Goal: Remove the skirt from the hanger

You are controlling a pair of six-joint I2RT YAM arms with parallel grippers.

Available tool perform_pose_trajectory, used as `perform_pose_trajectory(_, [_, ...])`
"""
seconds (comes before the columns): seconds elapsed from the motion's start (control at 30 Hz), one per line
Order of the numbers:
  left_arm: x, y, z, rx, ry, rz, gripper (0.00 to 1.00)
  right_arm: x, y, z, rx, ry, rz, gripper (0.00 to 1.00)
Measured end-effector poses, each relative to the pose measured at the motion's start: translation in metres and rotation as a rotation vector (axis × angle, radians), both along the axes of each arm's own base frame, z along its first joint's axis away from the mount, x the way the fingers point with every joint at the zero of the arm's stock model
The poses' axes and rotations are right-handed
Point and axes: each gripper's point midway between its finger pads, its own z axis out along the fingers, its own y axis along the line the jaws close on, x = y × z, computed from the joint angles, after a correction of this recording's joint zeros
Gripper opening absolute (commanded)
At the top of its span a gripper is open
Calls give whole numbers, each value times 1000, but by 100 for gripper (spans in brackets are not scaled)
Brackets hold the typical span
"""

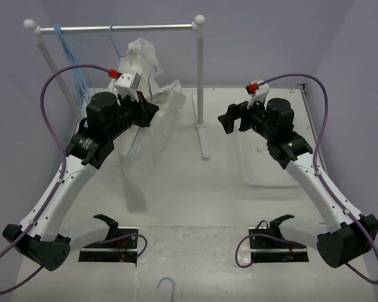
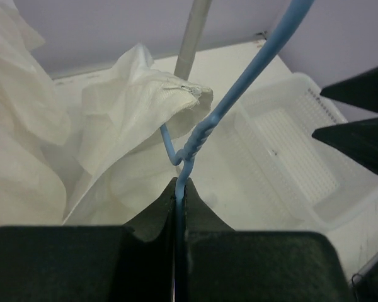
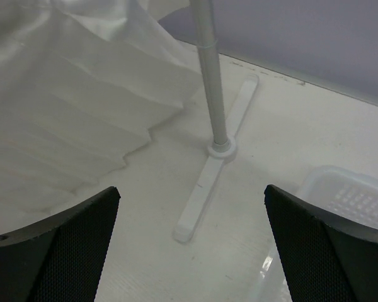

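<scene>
The white pleated skirt (image 1: 145, 135) hangs below the rail and drapes down to the table; its zippered waistband (image 2: 176, 94) sits bunched just left of the hanger's neck. In the left wrist view the light-blue wire hanger (image 2: 205, 129) shows its twisted neck and its stem running up to the right. My left gripper (image 2: 181, 184) (image 1: 154, 113) is shut on the hanger wire just below the twist. My right gripper (image 3: 192, 189) (image 1: 229, 121) hovers open to the right of the rack post, holding nothing, with the skirt's pleats (image 3: 75, 107) off to its left.
The white rack's rail (image 1: 151, 27), post (image 3: 210, 75) and foot (image 3: 208, 189) stand mid-table. More blue hangers (image 1: 75, 69) hang at the rail's left end. A white slotted tray (image 1: 268, 160) lies at the right. A blue hook (image 1: 167, 286) lies at the near edge.
</scene>
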Motion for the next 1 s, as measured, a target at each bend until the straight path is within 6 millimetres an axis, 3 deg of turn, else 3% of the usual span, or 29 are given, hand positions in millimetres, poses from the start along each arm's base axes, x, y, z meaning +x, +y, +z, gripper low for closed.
perform_pose_trajectory(0.03, [-12, 1, -14, 12, 32, -20, 0, -2, 6, -1, -21, -16, 39, 99])
perform_pose_trajectory(0.13, [-39, 2, -29, 21, 65, -86, 0, -6, 26, -5, -69, -59, 168, 99])
perform_pose_trajectory(0.3, [-79, 3, -21, -16, 23, -178, 0, -12, 50, -15, -79, -70, 328, 99])
perform_pose_trajectory(0.4, [-90, 6, -13, -54, 9, -180, 0, -18, 59, -19, -72, -58, 368, 99])
perform_pose_trajectory(0.5, [-85, 11, -9, -106, 14, -121, 0, -32, 79, -17, -76, -74, 396, 99])
perform_pose_trajectory(0.63, [-62, 24, -16, -203, 46, 56, 0, -87, 113, -20, -60, -102, 511, 99])
perform_pose_trajectory(0.77, [-40, 43, -26, -339, 84, 260, 0, -128, 127, -18, -20, -140, 565, 99])
perform_pose_trajectory(0.93, [-13, 62, -28, -516, 81, 475, 0, -157, 151, -10, 46, -178, 602, 99])
perform_pose_trajectory(1.0, [-3, 54, -31, -545, 87, 507, 0, -160, 164, -8, 60, -187, 598, 99])
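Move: The skirt still hangs on the hanger in the left fingers, its middle some 30 cm left of the open right hand, about 6 cm nearer the base and 10 cm lower. From the left hand that is roughly 4 cm back, 4 cm left and 15 cm down. The stand's right post rises about 18 cm ahead and 10 cm left of the right hand. The white tray lies 9 cm ahead of that hand, 20 cm right and 30 cm below. First leftwards, then back and left together, the right hand sweeps about 16 cm each way towards the skirt, fingers wide open and swinging some 35 degrees counter-clockwise. The left hand keeps its pinch on the hanger, draws back about 9 cm and dips slightly, then comes forward again and some 6 cm left, turning counter-clockwise while its left side rolls down. ##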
